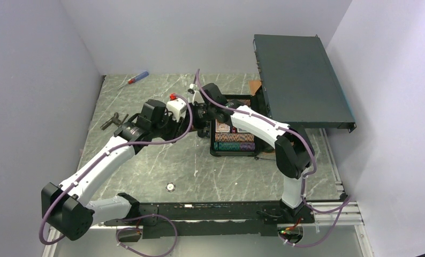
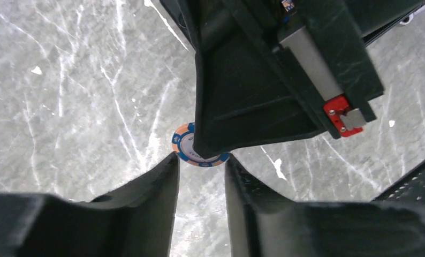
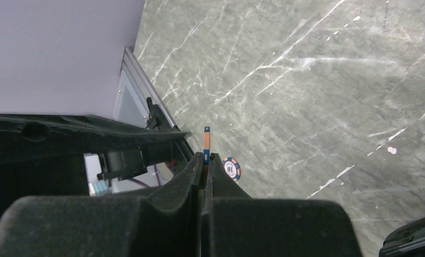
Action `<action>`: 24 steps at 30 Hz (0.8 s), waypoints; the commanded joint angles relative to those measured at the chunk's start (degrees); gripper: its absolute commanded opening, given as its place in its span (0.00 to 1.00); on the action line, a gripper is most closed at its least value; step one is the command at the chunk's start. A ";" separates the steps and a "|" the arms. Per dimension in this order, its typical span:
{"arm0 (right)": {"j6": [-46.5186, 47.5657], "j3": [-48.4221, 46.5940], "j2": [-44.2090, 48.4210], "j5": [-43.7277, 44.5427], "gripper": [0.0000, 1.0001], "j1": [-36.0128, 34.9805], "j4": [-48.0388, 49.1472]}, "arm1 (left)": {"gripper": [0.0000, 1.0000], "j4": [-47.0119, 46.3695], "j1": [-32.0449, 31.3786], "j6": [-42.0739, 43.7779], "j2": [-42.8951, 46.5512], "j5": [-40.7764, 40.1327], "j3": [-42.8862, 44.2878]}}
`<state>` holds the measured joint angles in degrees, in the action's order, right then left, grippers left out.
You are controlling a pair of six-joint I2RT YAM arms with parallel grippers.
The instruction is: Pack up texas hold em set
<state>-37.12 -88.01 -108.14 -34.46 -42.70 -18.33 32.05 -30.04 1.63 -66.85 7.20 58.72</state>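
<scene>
The open dark case [image 1: 232, 153] of the texas hold em set lies at the table's middle right, with chip rows and card decks inside. Both arms meet just left of it, above the table. My right gripper [image 3: 205, 156] is shut on a blue-and-orange poker chip [image 3: 206, 140], pinching its flat faces; the chip sticks out past the tips. In the left wrist view the same chip [image 2: 182, 145] sits at the very tips of my left gripper [image 2: 200, 160], whose fingertips touch its rim on both sides. A second chip [image 3: 232, 168] lies flat on the table below.
A large flat dark rack box [image 1: 301, 80] leans over the back right, partly above the case. A red-and-blue screwdriver [image 1: 138, 78] lies at the back left, a black tool [image 1: 113, 121] at the left. The second poker chip [image 1: 171, 187] lies near the front.
</scene>
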 commanded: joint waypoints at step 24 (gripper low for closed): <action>12.63 -13.81 -12.67 53.79 0.00 10.19 -5.80 | 0.81 -4.71 3.11 -7.08 9.00 -24.62 -1.70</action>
<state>-26.59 -98.04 -120.38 16.60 -32.10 -24.12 28.29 -27.05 -4.86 -57.65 -15.86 56.58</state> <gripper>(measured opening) 0.025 0.808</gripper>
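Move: Both hands meet in mid-air: the orange-and-blue chip sits about 1 cm past the right fingertips and about 1 cm ahead of, right of and below the left hand. From the right hand, the left end of the orange chip row is some 21 cm ahead, 16 cm right and 11 cm down; the left hand has it about 21 cm ahead and 17 cm right. The blue button lies 3 cm right and 3 cm nearer the base of that row end, and the case handle about 7 cm left and 6 cm back of it. Forward and to the right, sinking as it goes, the right hand carries the pinched chip about 20 cm out to the left end of the orange row, its wrist swinging some 60 degrees so the fingers go from pointing left to forward and down. The left fingers open off the chip and back away about 8 cm left while rising, turning counter-clockwise. ##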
